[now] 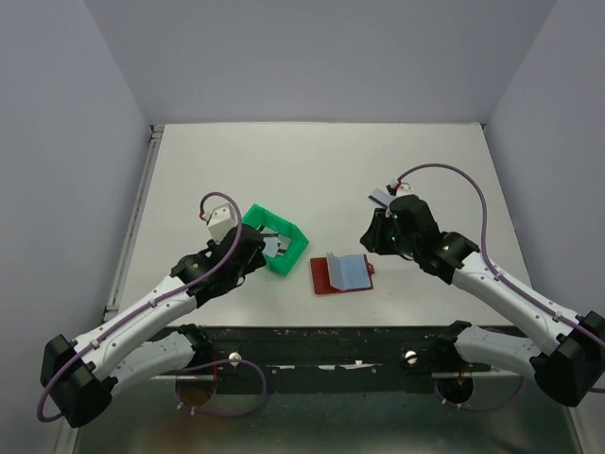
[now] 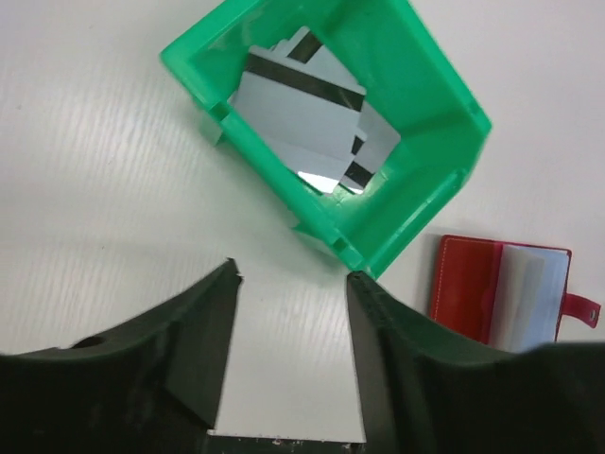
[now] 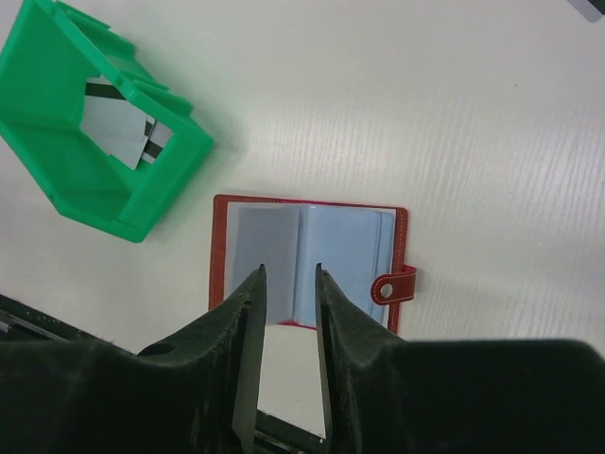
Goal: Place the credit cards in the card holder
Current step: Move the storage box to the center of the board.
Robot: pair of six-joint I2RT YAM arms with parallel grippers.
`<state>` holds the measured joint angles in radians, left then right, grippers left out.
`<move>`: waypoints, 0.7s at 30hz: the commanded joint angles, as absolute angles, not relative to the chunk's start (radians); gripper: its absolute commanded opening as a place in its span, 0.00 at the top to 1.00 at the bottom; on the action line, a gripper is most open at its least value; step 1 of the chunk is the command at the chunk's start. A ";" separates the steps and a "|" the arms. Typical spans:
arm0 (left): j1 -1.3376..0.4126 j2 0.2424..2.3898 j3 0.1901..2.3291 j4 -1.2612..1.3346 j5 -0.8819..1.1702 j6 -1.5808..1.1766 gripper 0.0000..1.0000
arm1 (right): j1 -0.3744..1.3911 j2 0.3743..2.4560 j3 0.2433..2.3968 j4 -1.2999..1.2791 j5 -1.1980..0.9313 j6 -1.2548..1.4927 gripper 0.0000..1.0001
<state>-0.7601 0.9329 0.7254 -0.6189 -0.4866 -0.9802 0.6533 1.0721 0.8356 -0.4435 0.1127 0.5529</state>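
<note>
Several silvery credit cards (image 2: 298, 113) with dark stripes lie in a green tray (image 2: 416, 218) left of centre. My left gripper (image 2: 293, 270) stands open just short of the tray's near corner, with only bare table between its fingers. The red card holder (image 3: 345, 236) lies unfolded on the table, its light blue pockets facing up and its snap tab to one side. My right gripper (image 3: 289, 271) hovers open over the holder's near edge and holds nothing. From above, the card holder (image 1: 342, 272) sits between the left gripper (image 1: 257, 251) and the right gripper (image 1: 376, 236).
The green tray (image 1: 284, 265) stands tilted next to the holder's left side. The table's dark front rail (image 1: 331, 340) runs just below the holder. Grey walls close in the table at the left, right and back.
</note>
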 commanded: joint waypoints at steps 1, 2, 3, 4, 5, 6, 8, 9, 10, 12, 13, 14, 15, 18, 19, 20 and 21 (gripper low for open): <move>-0.750 0.842 0.672 -0.796 -0.558 -1.135 0.27 | 0.652 1.081 0.853 -0.423 0.071 0.525 0.64; -0.747 0.833 0.657 -0.795 -0.561 -1.149 0.25 | 0.652 1.081 0.850 -0.422 0.068 0.523 0.64; -0.738 0.830 0.643 -0.785 -0.561 -1.157 0.24 | 0.652 1.081 0.845 -0.422 0.066 0.523 0.64; -0.732 0.827 0.629 -0.769 -0.560 -1.161 0.23 | 0.652 1.081 0.845 -0.420 0.063 0.525 0.64; -0.724 0.827 0.618 -0.749 -0.558 -1.164 0.23 | 0.652 1.080 0.841 -0.420 0.061 0.525 0.64; -0.718 0.828 0.606 -0.726 -0.560 -1.166 0.21 | 0.652 1.075 0.839 -0.419 0.058 0.526 0.64; -0.710 0.822 0.586 -0.661 -0.560 -1.160 0.18 | 0.652 1.069 0.830 -0.416 0.054 0.531 0.64; -0.706 0.821 0.575 -0.622 -0.555 -1.152 0.17 | 0.652 1.066 0.827 -0.414 0.055 0.531 0.64; -0.700 0.818 0.569 -0.589 -0.552 -1.144 0.15 | 0.652 1.063 0.822 -0.414 0.055 0.532 0.64; -0.690 0.819 0.560 -0.528 -0.548 -1.131 0.14 | 0.652 1.054 0.813 -0.414 0.057 0.537 0.64; -0.684 0.822 0.560 -0.503 -0.543 -1.128 0.14 | 0.652 1.052 0.810 -0.416 0.058 0.537 0.64; -0.678 0.828 0.564 -0.491 -0.537 -1.123 0.14 | 0.652 1.049 0.805 -0.416 0.057 0.540 0.64; -0.675 0.831 0.572 -0.479 -0.538 -1.117 0.14 | 0.652 1.046 0.802 -0.416 0.057 0.540 0.64; -0.666 0.834 0.572 -0.433 -0.532 -1.094 0.13 | 0.652 1.039 0.793 -0.417 0.058 0.543 0.64; -0.658 0.839 0.571 -0.422 -0.523 -1.089 0.13 | 0.652 1.037 0.790 -0.420 0.061 0.545 0.64; -0.647 0.851 0.574 -0.413 -0.515 -1.086 0.13 | 0.652 1.035 0.790 -0.420 0.063 0.545 0.64; -0.634 0.870 0.575 -0.410 -0.503 -1.080 0.13 | 0.652 1.037 0.790 -0.422 0.063 0.545 0.64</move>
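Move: The green storage box, with the loose cards on its floor, stands about 9 cm ahead of the empty left hand and roughly 2 cm to its right, its middle some 9 cm lower; the cards lie about 8 cm ahead, 1 cm right and 11 cm below that hand. The open red card holder is level with the left hand, about 20 cm to its right and 12 cm below. From the right hand the box lies some 7 cm ahead, 25 cm left and 12 cm down. The left hand first swings left about 4 cm while sinking about 4 cm and drawing back some 2 cm, clear of the box's near corner, then turns around and goes about 3 cm forward beside the box's near-left long wall, climbing about 2 cm again. On the way it turns roughly 10 degrees counter-clockwise, and its fingers spread from about half open to nearly wide, still touching nothing. ##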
